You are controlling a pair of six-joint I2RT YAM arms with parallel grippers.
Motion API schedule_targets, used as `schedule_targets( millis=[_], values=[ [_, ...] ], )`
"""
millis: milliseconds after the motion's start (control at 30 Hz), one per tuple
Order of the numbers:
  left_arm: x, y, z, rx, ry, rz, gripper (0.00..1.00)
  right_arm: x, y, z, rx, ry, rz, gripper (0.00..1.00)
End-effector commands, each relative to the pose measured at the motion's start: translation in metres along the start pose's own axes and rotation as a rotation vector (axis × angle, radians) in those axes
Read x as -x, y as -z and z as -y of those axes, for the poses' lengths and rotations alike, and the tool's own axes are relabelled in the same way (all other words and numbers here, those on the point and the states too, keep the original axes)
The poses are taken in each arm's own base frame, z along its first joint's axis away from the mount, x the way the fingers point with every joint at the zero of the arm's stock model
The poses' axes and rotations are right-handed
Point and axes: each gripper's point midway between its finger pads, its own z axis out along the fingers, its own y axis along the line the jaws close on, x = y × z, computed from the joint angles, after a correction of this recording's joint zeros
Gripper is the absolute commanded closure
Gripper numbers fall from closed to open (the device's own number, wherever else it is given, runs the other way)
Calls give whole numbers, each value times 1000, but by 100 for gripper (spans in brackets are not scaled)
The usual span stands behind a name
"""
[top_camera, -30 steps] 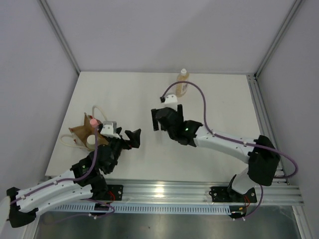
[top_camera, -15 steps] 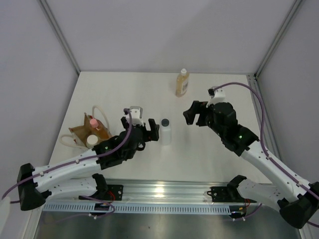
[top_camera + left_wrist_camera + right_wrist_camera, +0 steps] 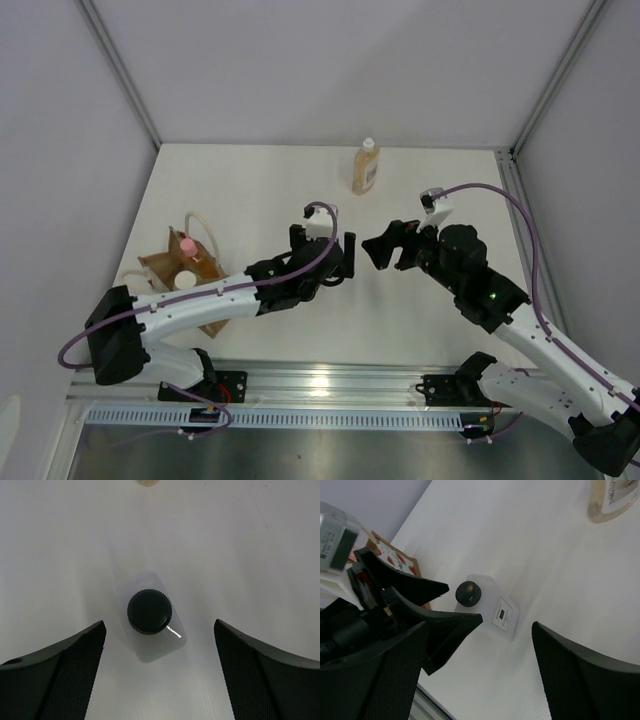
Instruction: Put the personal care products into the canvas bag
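Observation:
The white bottle with a dark cap (image 3: 150, 614) stands upright on the table. My left gripper (image 3: 159, 625) is open above it, a finger on each side, not touching. In the top view the left gripper (image 3: 338, 260) hides this bottle. My right gripper (image 3: 386, 247) is open and empty just right of it; its wrist view shows the white bottle (image 3: 492, 611) ahead of the right gripper (image 3: 480, 630). The amber bottle (image 3: 366, 168) stands at the back. The canvas bag (image 3: 160, 266) sits at the left, holding the orange bottle with pink cap (image 3: 186, 243) and a white cap (image 3: 184, 281).
The bag's cream handles (image 3: 205, 228) stick up toward the back. Grey walls close the table at the back and sides. A metal rail (image 3: 330, 385) runs along the near edge. The two grippers are close together at the table's middle.
My left gripper has reached right and forward until it is over the white bottle. My right gripper has moved a little left toward it. The bottles and bag have not moved.

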Motion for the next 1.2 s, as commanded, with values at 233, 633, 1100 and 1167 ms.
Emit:
schedule_targets(
  millis=[233, 633, 1100, 1167],
  values=[
    [-19, -27, 2, 84, -39, -80, 14, 18, 17, -14, 78, 9, 70, 12],
    [-37, -57, -14, 184, -94, -114, 70, 20, 22, -13, 78, 16, 89, 12],
    [42, 8, -67, 182, -127, 15, 99, 19, 20, -12, 73, 19, 87, 12],
    [57, 22, -69, 117, -113, 10, 100, 17, 19, -12, 76, 19, 84, 12]
  ],
)
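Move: Just in front of the open left hand, about 3 cm ahead, 1 cm right and some 8 cm lower, stands the white bottle with the black cap. The amber bottle is about 33 cm ahead and 12 cm right of that hand; the canvas bag stands level with it, some 35 cm to its left, both about 9 cm lower. From the right hand the white bottle is roughly 6 cm ahead, 13 cm left and 14 cm down. Sinking about 7 cm and easing some 3 cm forward, the left hand brings its open fingers around the white bottle, its left side rolling up about 10 degrees, and pinches the body below the black cap. Keeping that grip, it then swings about 7 cm left towards the canvas bag while rising 4 cm. The empty right hand backs up and away a couple of centimetres. ##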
